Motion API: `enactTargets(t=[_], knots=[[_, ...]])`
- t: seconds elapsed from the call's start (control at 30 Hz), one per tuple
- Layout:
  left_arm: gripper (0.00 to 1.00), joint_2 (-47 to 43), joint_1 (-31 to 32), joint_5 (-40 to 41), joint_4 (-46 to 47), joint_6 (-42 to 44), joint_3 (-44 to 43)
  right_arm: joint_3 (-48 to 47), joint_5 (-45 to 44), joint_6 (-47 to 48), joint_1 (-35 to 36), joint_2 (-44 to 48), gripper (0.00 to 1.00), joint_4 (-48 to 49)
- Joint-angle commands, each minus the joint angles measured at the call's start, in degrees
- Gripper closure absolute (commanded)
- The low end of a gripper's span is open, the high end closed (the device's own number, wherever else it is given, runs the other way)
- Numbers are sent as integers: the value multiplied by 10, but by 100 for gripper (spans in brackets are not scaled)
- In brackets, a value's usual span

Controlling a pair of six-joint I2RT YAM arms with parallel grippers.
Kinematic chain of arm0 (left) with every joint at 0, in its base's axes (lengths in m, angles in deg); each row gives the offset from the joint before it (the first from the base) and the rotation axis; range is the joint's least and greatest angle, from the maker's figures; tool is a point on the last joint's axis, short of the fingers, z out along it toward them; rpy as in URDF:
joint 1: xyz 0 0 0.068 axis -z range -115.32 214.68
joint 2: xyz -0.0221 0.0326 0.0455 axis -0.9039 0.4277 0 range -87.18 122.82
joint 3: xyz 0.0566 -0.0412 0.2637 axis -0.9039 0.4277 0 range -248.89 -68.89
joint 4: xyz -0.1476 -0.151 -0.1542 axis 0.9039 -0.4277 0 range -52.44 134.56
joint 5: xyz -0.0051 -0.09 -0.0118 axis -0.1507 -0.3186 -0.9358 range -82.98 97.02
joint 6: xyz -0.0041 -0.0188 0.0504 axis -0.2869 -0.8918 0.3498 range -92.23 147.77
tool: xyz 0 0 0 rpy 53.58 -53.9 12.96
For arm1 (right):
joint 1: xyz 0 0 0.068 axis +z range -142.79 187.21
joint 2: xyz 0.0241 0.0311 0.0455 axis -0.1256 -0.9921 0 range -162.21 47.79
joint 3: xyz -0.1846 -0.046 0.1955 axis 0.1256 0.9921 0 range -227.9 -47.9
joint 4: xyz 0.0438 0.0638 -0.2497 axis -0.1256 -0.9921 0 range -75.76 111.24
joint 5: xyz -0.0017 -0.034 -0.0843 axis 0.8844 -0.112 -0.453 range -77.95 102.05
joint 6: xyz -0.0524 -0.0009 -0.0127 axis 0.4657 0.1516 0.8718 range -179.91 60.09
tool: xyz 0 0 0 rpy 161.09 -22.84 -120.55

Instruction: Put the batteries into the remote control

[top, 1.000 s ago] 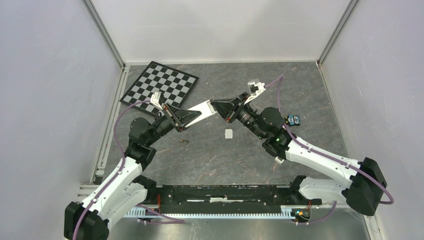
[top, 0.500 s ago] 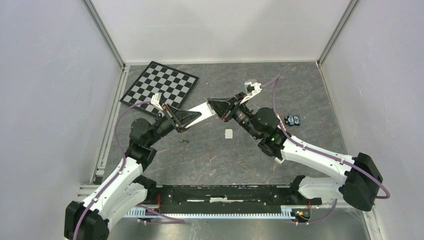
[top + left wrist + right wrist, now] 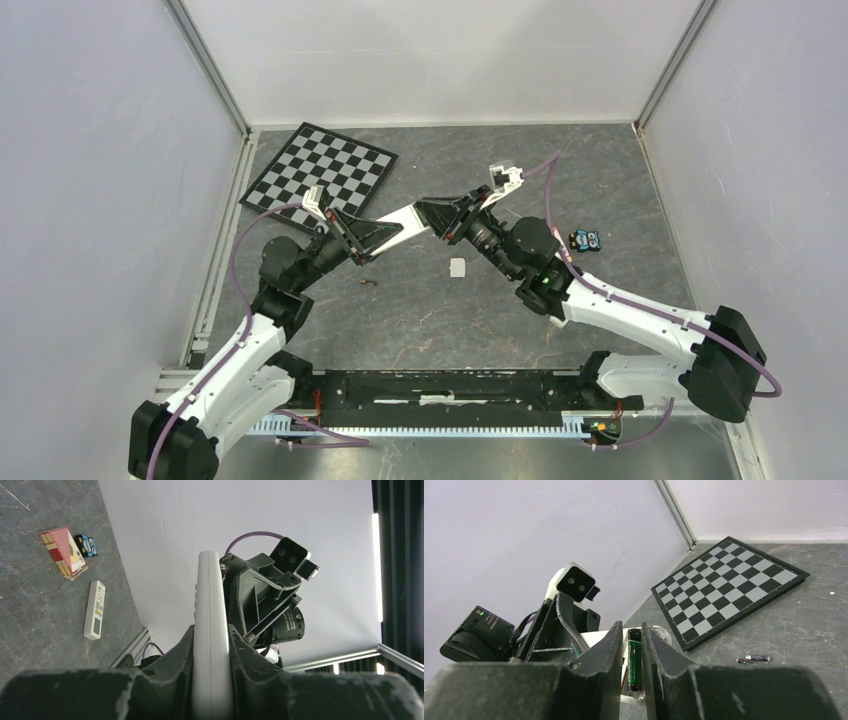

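Note:
My left gripper [image 3: 385, 230] is shut on the white remote control [image 3: 402, 221] and holds it above the table; in the left wrist view the remote control [image 3: 210, 605] stands edge-on between the jaws. My right gripper [image 3: 437, 215] meets the remote's far end. In the right wrist view a green battery [image 3: 634, 660] lies in the remote's white compartment between the fingers [image 3: 611, 645]. They flank it narrowly, with a slim gap on its left. Two loose batteries [image 3: 754, 658] lie on the table, and the top view shows one [image 3: 368, 284].
A chessboard [image 3: 320, 170] lies at the back left. A small white cover piece [image 3: 458, 267] rests mid-table and a small blue object [image 3: 586, 240] to the right. The left wrist view shows a second slim remote [image 3: 95, 610] and a red box [image 3: 64, 551].
My right arm has shifted slightly left toward the remote, and its jaws have eased apart a little around the green battery. The left arm and remote have stayed still.

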Motion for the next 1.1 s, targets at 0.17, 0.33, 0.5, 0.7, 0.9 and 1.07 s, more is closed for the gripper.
enactTargets(t=[0.17,0.33,0.5,0.7,0.9,1.07], knots=[[98,-20,4,4,126,-32,-19,-1,-5,14,7,-4,75,-93],[98,-21,3,3,115,3,-11,-42,7,5,7,3,62,-138],[98,-19,3,2,109,40,-5,-93,27,-11,6,10,43,-186],[98,-21,3,3,111,77,-1,-111,-30,-68,6,38,17,-262],[98,-24,3,8,110,101,0,-95,-72,-168,-1,64,2,-322],[98,-24,3,6,109,111,4,-48,-17,-241,-3,74,2,-235]])
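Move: The battery sits at the end of the remote control, directly between the right fingertips, within about 1 cm of the hand point. On the table some 34 cm below the right hand, the white battery cover lies about 7 cm right and 3 cm back, and the pair of loose batteries about 6 cm ahead and 6 cm left. From the left hand, which grips the remote, the battery is about 4 cm ahead, 5 cm right and 1 cm higher. The right fingers spread from around the battery to wide open, leaving it in the remote; the hand lifts about 2 cm, then drops some 3 cm and shifts right, ending slightly back while tipping down about 20 degrees. Late on, the left hand, still pinching the remote, rises about 2 cm and tilts its tips up. ##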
